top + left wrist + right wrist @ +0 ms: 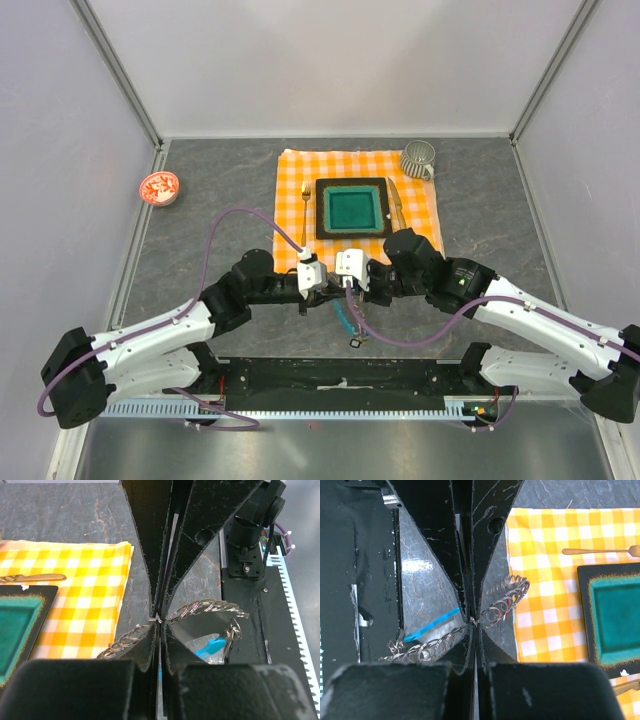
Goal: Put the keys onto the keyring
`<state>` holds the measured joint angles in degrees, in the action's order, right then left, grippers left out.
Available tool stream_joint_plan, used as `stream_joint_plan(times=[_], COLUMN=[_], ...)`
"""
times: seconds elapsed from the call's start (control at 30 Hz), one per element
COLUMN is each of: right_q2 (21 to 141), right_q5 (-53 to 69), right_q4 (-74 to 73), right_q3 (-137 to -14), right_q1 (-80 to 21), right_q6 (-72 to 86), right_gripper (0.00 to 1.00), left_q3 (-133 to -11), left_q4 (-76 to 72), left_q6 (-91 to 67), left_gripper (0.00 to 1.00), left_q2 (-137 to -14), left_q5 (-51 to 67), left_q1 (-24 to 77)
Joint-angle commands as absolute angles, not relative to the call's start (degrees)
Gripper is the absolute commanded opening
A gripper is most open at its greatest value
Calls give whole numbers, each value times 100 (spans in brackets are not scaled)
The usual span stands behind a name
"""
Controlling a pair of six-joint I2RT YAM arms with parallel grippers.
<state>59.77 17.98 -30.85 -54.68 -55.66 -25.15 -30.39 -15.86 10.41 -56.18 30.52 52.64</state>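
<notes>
The keyring (205,607) is a silvery chain of linked wire rings with a cyan clip (211,646) hanging from it. It is held by both grippers at nearly the same spot, well above the grey table in front of the checked cloth. My left gripper (157,619) is shut on the keyring's wire. My right gripper (474,621) is shut on the same keyring (502,605), with the cyan clip (432,625) on its near side. From above, the left gripper (320,290) and right gripper (345,286) nearly touch, and the cyan clip (344,318) dangles below them. Small red specks (507,604) show among the rings; no keys are plainly visible.
An orange checked cloth (295,215) carries a dark square plate (324,210) with a teal centre, a fork (305,205) and a knife (396,200). A grey mug (418,158) stands at the back right. A red-and-white dish (159,187) sits far left. The black base plate (340,378) lies along the near edge.
</notes>
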Motion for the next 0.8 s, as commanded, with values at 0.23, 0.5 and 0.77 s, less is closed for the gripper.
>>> stream_joint_plan(times=[0.23,0.5,0.77], right_q2=[5407,4685,4720], right_q5=[1442,668,729], right_q4=[-2602,-2180,-1258], right_q3=[-5564,-4835,-3991], right_q1=[-5599,-5599,-5607], right_q6=[-2180,-1469,-1002], right_gripper=[32,39,38], left_q3=[-2910,-1514,-616], left_q4=[-2301,-5077,-7503], left_q6=[1038,510,176], left_gripper=[2,2,2], left_q2=[-5458,-5484,-6090], left_q5=[2497,1995,2021], left_q1=[5282,5291,5282])
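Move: Both hands already pinch the wire keyring at nearly the same spot, fingertip to fingertip. From either hand the keyring's middle hangs about 3 cm back and 3 cm below, level sideways. Its dark key tag dangles some 10 cm back, 2 cm right and 8 cm down. On the table, about 18 cm below both, the green plate is about 27 cm ahead and 1 cm right, the fork 26 cm ahead and 11 cm left. Upwards first, the right hand opens its fingers to let go of the wire, rises about 5 cm while backing off to its right, then sinks almost to its old height, turning clockwise. The left hand waits shut on the keyring, then carries it down some 4 cm and to the left, slightly forward, its fingertips tipping up about 10 degrees. ##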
